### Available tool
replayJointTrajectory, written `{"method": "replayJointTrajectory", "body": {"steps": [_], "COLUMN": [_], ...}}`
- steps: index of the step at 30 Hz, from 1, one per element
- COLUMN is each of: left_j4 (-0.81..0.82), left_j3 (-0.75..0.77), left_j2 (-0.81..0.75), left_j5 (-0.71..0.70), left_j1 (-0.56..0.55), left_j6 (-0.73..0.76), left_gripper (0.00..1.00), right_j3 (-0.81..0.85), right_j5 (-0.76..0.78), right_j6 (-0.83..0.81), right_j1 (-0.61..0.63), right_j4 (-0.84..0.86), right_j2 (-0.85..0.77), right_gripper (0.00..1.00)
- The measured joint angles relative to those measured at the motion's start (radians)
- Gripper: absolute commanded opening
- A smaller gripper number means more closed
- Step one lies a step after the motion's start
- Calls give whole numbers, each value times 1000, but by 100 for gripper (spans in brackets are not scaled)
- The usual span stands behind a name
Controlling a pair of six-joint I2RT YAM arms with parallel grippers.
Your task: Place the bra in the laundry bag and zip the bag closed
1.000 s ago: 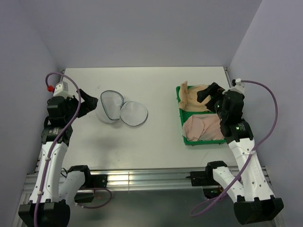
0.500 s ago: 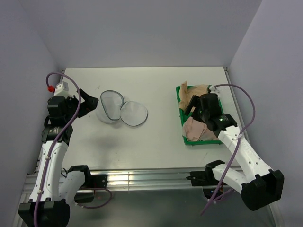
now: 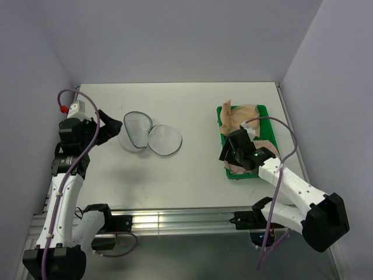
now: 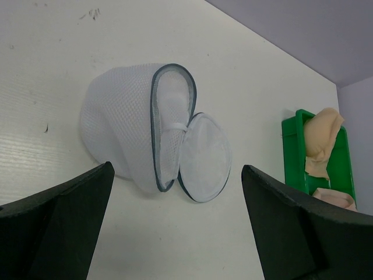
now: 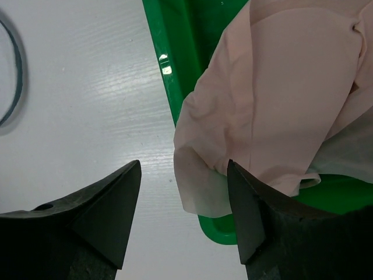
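The laundry bag (image 3: 145,133) lies open on the left-centre of the table, one mesh dome (image 4: 125,125) upright and its round lid half (image 4: 204,157) flat beside it. My left gripper (image 3: 112,125) hovers open just left of the bag, nothing between its fingers. The pale pink bra (image 5: 280,99) lies in the near half of the green tray (image 5: 175,52), one corner drooping over the tray's left rim. My right gripper (image 5: 183,195) hangs low at that corner, jaws apart, with the fabric edge between the fingertips (image 5: 247,198). Seen from above, the gripper (image 3: 227,156) covers most of the bra (image 3: 235,169).
A darker tan garment (image 3: 242,115) fills the far half of the green tray (image 3: 220,112), which sits at the right of the table. Purple walls close in on both sides. The tray (image 4: 291,151) and tan garment (image 4: 323,131) also show in the left wrist view.
My right arm has swung from over the tray's far half down to its near-left corner, and its jaws have narrowed. The left arm and the bag have not moved.
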Motion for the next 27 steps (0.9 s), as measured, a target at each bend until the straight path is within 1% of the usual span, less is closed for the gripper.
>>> {"method": "replayJointTrajectory", "body": {"steps": [5, 8, 11, 13, 16, 17, 19, 20, 22, 23, 25, 27], "left_j4": [0, 0, 0, 0, 0, 0, 0, 0, 0, 0, 0, 0], "left_j3": [0, 0, 0, 0, 0, 0, 0, 0, 0, 0, 0, 0], "left_j2": [0, 1, 5, 8, 10, 11, 14, 14, 15, 15, 17, 19], "left_j5": [1, 1, 1, 1, 0, 1, 1, 0, 0, 0, 0, 0], "left_j1": [0, 0, 0, 0, 0, 0, 0, 0, 0, 0, 0, 0], "left_j6": [0, 0, 0, 0, 0, 0, 0, 0, 0, 0, 0, 0], "left_gripper": [99, 99, 99, 99, 99, 99, 99, 99, 99, 99, 99, 99], "right_j3": [-17, -31, -53, -65, -71, -72, -72, -72, -73, -73, -73, -74], "right_j5": [9, 21, 24, 27, 34, 39, 42, 42, 46, 48, 59, 67], "right_j6": [12, 16, 17, 17, 19, 19, 20, 20, 19, 19, 18, 21], "right_j1": [20, 29, 32, 34, 35, 35, 35, 35, 35, 35, 35, 35], "right_j4": [24, 38, 48, 50, 53, 55, 59, 60, 63, 63, 68, 66], "right_j2": [10, 20, 25, 27, 31, 31, 31, 31, 27, 23, 9, -2], "right_gripper": [55, 51, 50, 47, 39, 34, 29, 23, 18, 13, 9, 7]}}
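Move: Just below the right fingertips is the bra's near-left edge, draped over the green tray's left rim; its middle lies about 4 cm ahead, 6 cm right and 4 cm below. The tray's middle is roughly 8 cm ahead, 6 cm right and 5 cm below; the tan garment about 15 cm ahead, 3 cm right, equally low. From the idle left hand the bra is some 40 cm right, 3 cm back and 20 cm below. Sinking about 2.5 cm onto the bra's near-left edge at the tray rim, the right hand draws its part-open fingers nearly shut and pinches a fold of the pink fabric between the tips. It drifts back slightly on the way down, then begins to rise, by about 1 cm, with the wrist pitch barely changing. ##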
